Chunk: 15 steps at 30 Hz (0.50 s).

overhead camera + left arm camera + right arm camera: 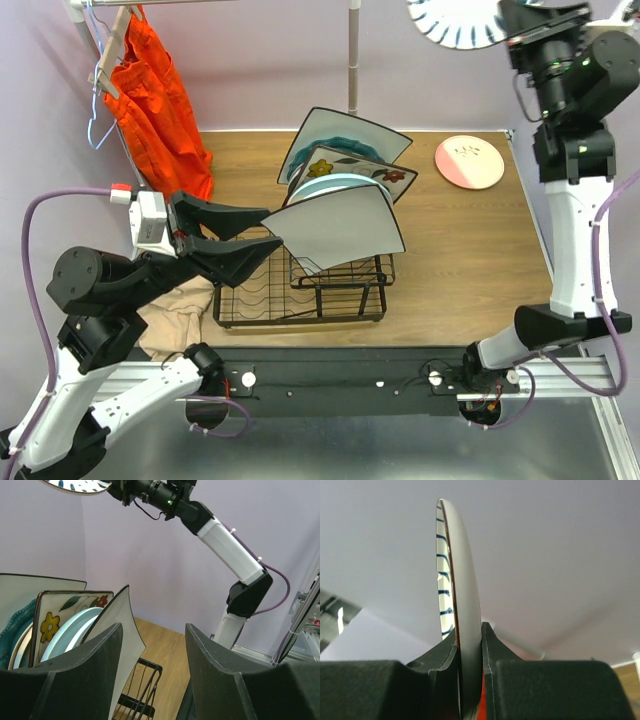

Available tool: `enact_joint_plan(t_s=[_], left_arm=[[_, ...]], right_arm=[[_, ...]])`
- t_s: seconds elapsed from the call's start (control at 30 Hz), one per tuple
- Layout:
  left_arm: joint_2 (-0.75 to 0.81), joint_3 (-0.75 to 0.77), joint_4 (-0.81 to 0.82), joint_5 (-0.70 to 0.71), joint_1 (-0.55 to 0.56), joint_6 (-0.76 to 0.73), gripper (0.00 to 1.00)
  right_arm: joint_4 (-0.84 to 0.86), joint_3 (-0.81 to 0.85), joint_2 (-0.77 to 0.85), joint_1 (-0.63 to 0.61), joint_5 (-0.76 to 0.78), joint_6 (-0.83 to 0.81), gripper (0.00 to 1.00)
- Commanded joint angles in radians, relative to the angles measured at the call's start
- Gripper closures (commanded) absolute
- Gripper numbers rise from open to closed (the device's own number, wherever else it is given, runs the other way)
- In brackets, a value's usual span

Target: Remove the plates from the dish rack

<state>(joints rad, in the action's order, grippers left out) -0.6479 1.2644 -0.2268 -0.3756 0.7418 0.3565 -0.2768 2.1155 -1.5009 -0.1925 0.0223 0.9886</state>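
Note:
The black wire dish rack (250, 300) stands mid-table with several plates upright in it. A white square plate (340, 228) is at the front. Behind it are a mint round plate (335, 183), a flower-print square plate (365, 165) and a large pale square plate (350, 128). My left gripper (272, 228) is open at the white plate's left corner. In the left wrist view that plate (131, 640) sits just behind the left finger (100, 670), its corner poking into the gap. My right gripper (470, 630) is shut on the rim of a white blue-striped plate (455, 22), held high at the back right.
A cream-pink round plate (469, 161) lies flat on the table at the back right. An orange garment (155, 95) hangs at the back left, and a beige cloth (180, 310) lies left of the rack. A metal pole (353, 55) rises behind the rack.

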Motion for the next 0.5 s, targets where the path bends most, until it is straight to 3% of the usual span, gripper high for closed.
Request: enact_joint_plan(t_s=[0.0,0.23,0.47], left_arm=[[0.021,0.010,-0.028,-0.006,0.004,0.015,0.38],[0.045,-0.029,-0.036,0.010,0.004,0.009,0.38],[0.042,-0.072,0.000,0.004,0.005,0.013,0.38]], right_arm=[[0.191,-0.017,-0.018,0.221,-0.160,0.258,0.99],[0.263,-0.262,0.059,0.479,-0.205,0.297,0.99],[0.326,-0.506,0.085,0.512,-0.261,0.252,0.99]])
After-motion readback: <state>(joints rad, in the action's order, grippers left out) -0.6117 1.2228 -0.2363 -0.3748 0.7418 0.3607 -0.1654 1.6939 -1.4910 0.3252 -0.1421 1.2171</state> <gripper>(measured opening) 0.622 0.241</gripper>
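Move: The right hand already holds the striped plate by its rim. The pink plate on the table, which it heads for, lies about 16 cm ahead, 17 cm to its right and some 55 cm below. In the rack, the teal plate stands about level ahead, 21 cm to the hand's left, and the blank square plate 18 cm back and 23 cm left, both some 36 cm below. From the left hand the pink plate is roughly 46 cm ahead, 50 cm right and 43 cm below. Still pinching the striped plate's rim, the right hand swings it about 20 cm to the right, away from the rack, and brings it down about 15 cm, faster downwards as the swing slows, with some 7 cm of forward reach early on. That carries it towards the pink plate; the wrist tips down and turns clockwise, nearly 20 degrees each, its left side rising a little. ##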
